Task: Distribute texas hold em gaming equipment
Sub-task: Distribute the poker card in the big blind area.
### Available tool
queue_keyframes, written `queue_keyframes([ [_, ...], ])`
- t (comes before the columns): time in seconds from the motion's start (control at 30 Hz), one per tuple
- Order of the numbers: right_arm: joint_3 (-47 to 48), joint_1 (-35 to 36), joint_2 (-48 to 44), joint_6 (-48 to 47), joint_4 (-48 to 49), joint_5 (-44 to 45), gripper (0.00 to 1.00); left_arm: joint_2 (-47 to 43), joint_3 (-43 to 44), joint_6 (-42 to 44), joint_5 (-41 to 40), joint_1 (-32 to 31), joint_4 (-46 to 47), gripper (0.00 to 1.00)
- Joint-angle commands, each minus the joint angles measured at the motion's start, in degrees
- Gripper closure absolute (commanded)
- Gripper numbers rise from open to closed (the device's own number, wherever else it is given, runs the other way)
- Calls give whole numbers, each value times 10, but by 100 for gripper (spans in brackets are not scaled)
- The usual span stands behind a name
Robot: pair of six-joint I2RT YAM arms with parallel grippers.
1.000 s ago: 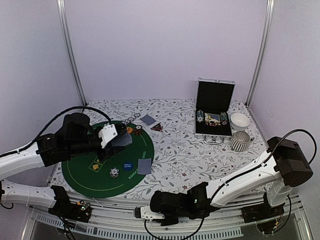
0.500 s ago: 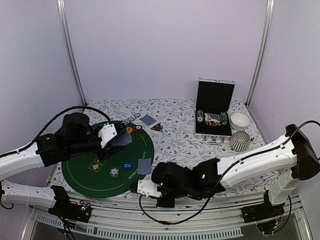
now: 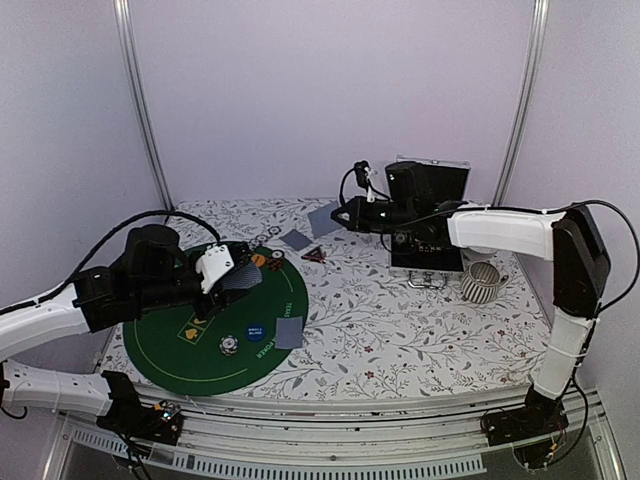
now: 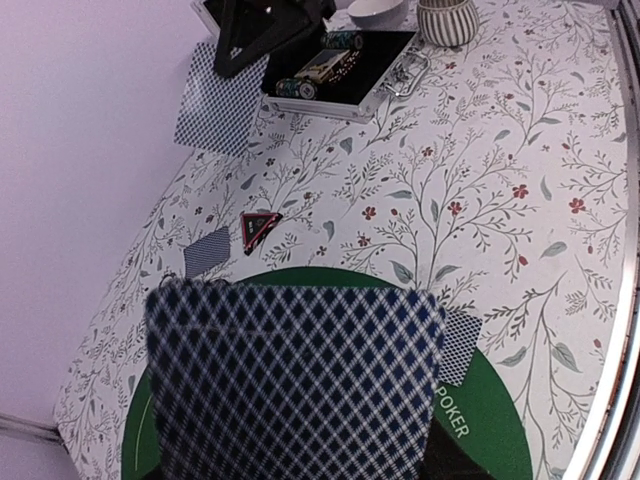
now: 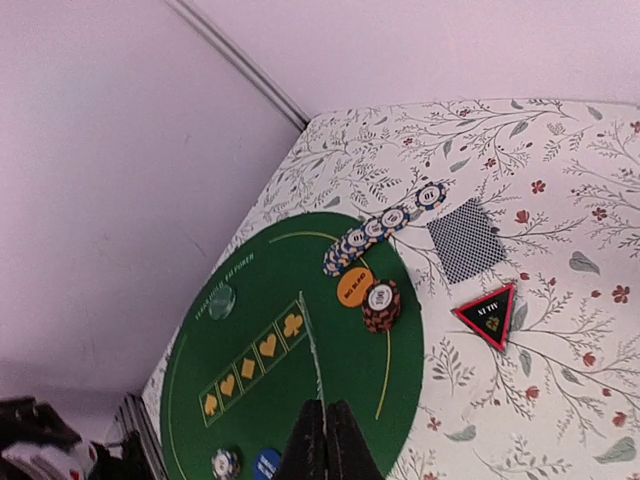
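Observation:
My left gripper [image 3: 232, 272] is shut on a stack of grey-blue-backed playing cards [image 4: 290, 385] above the green mat's [image 3: 170, 355] far side; the cards hide its fingers in the left wrist view. My right gripper [image 3: 346, 214] hangs over the back of the table, left of the case, shut on a single playing card [image 3: 325, 218], which shows edge-on [image 5: 316, 360] in the right wrist view. One card [image 3: 295, 239] and the red-edged triangular marker [image 3: 314, 254] lie on the cloth. On the mat lie another card [image 3: 289, 332], a blue disc [image 3: 256, 332], an orange disc [image 5: 355, 287] and poker chips [image 5: 385, 225].
The open silver-and-black case [image 3: 430, 215] stands at the back right, with a white bowl [image 3: 480, 240] and a ribbed cup [image 3: 482, 282] beside it. A flowered cloth covers the table. Metal posts stand at both back corners.
My right arm has swung from the table's near edge up to the back beside the case, and its jaws have stayed shut on a card. The left arm has not moved.

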Motion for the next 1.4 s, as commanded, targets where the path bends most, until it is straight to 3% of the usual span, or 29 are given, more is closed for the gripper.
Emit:
queue_keyframes([
  [0.0, 57, -5, 115, 257, 213, 20, 98, -7, 4, -5, -9, 8, 17, 52],
  [0.1, 109, -4, 210, 394, 303, 80, 98, -11, 4, -5, -6, 9, 18, 52],
  [0.2, 196, 3, 316, 505, 330, 138, 98, -11, 4, -6, -1, 10, 18, 52],
  [0.47, 421, 23, 494, 571, 256, 239, 98, -21, 1, -8, 5, 11, 20, 52],
  [0.67, 443, 34, 530, 636, 227, 261, 94, -23, 0, -7, 10, 13, 22, 51],
  [1.17, 440, 58, 541, 665, 206, 242, 86, -26, 1, -7, 14, 18, 21, 51],
  [1.27, 436, 58, 536, 660, 205, 246, 82, -27, 1, -8, 14, 19, 21, 51],
  [1.37, 423, 58, 524, 659, 207, 245, 68, -28, 1, -7, 14, 20, 21, 51],
])
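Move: Your right gripper holds a card upright. The card already laid face down by the big blind lies about 17 cm ahead, 12 cm left and 19 cm below it. From that laid card, the red triangle is some 6 cm nearer and 5 cm right, the red chips 7 cm nearer and 4 cm left, and the row of blue-white chips 7 cm left. From the left hand, the laid card is roughly 32 cm ahead, 12 cm right and 18 cm below. Swing the right gripper forward and left while lowering it about 15 cm towards the laid card, rolling it some 65 degrees clockwise as seen from behind the hand. After about 16 cm forward, ease back a couple of centimetres while still going left and down, then part the fingers about a quarter to release the held card beside the laid one. ##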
